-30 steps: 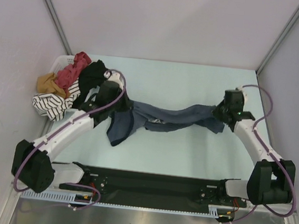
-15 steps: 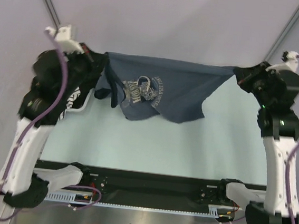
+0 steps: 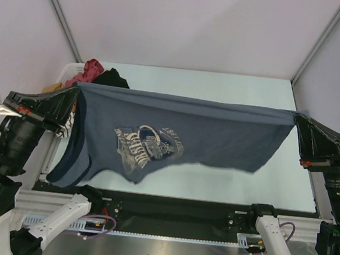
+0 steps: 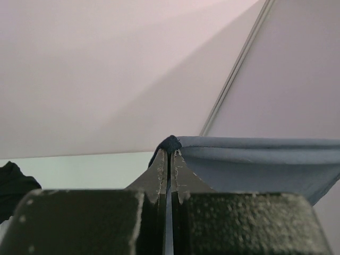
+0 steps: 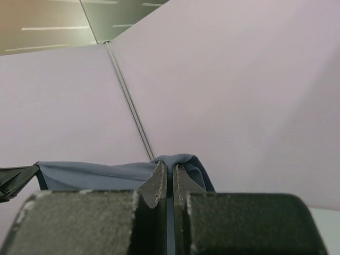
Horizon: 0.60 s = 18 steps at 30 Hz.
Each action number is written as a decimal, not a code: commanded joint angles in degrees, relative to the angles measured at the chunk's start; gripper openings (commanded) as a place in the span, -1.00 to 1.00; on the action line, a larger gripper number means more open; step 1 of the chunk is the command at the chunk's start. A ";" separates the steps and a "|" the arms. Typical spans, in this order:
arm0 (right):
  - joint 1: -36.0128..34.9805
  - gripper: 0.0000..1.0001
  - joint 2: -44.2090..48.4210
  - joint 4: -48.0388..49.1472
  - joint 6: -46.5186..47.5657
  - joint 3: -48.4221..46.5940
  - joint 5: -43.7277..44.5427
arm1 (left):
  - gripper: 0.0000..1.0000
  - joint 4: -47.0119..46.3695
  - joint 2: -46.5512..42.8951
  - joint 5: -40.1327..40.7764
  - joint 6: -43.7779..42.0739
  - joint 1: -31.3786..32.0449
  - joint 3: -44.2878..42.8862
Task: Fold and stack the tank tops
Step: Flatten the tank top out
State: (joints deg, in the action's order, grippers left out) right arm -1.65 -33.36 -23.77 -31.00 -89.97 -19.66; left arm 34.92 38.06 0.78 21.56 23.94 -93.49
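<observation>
A slate blue-grey tank top (image 3: 181, 137) with a printed emblem hangs spread out high above the table, stretched taut between both arms. My left gripper (image 3: 77, 91) is shut on its left top corner; the pinched dark trim (image 4: 171, 143) shows at the fingertips. My right gripper (image 3: 296, 115) is shut on the right top corner, where cloth (image 5: 180, 159) bunches over the tips. The lower hem hangs free, with the strap side drooping at lower left (image 3: 73, 166). A brick red tank top (image 3: 90, 70) lies bunched in the pile at back left.
A heap of clothes sits at the table's back left: a black garment (image 3: 111, 77), a mustard piece (image 3: 53, 86) and the red one. Both arms are raised near the camera at the left and right edges. Pale walls enclose the table (image 3: 222, 84).
Both arms have risen and moved toward the camera and apart. The blue-grey top went from a crumpled strip on the table to hanging fully spread and taut.
</observation>
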 commanded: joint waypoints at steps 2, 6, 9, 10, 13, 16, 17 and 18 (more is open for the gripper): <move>0.59 -1.00 -3.46 -4.52 1.56 -1.87 4.70 | -0.99 -3.71 4.72 -1.64 1.37 -0.21 1.11; 0.51 -1.00 -8.71 -8.39 1.65 -0.91 10.24 | -0.99 -4.41 12.63 -1.21 1.91 -0.30 3.22; 0.51 -1.00 -15.29 -10.86 1.12 2.51 14.99 | -0.99 -9.74 20.98 -4.80 3.48 -1.70 7.43; 0.59 -1.00 -16.72 -10.60 0.86 5.92 16.39 | -0.99 -11.87 22.91 -8.39 4.44 -3.19 11.19; 0.68 -1.00 -22.07 -7.18 -0.37 12.78 22.62 | -0.99 -23.00 30.29 -11.40 7.88 -4.43 17.62; 2.08 -1.00 -29.61 -0.16 -2.21 20.96 26.25 | -0.99 -30.68 39.34 -11.76 9.11 -4.52 21.77; 3.22 -1.00 -31.83 3.95 -3.00 23.59 26.34 | -0.99 -31.83 44.94 -11.76 9.11 -4.52 21.25; 4.45 -1.00 -34.03 6.08 -3.79 24.57 26.34 | -0.99 -33.15 47.95 -11.94 9.29 -4.52 20.38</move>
State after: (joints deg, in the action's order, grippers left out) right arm 0.05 -63.09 -25.10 -32.05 -69.28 1.30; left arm 12.58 80.66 -8.34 28.53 19.84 -72.10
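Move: Both hands hold the tank top high up. The bare middle of the table lies about 23 cm ahead of the left hand, 21 cm to its right and 49 cm below. The laundry basket is some 35 cm ahead of that hand, 19 cm left and 44 cm below, the black tank top about 41 cm ahead, 9 cm left and 43 cm below. From the right hand, the table middle is about 26 cm ahead, 20 cm left, 52 cm down. Both hands, still pinching the tank top, swing it down and forward over the table, nearly 30 cm each way. ##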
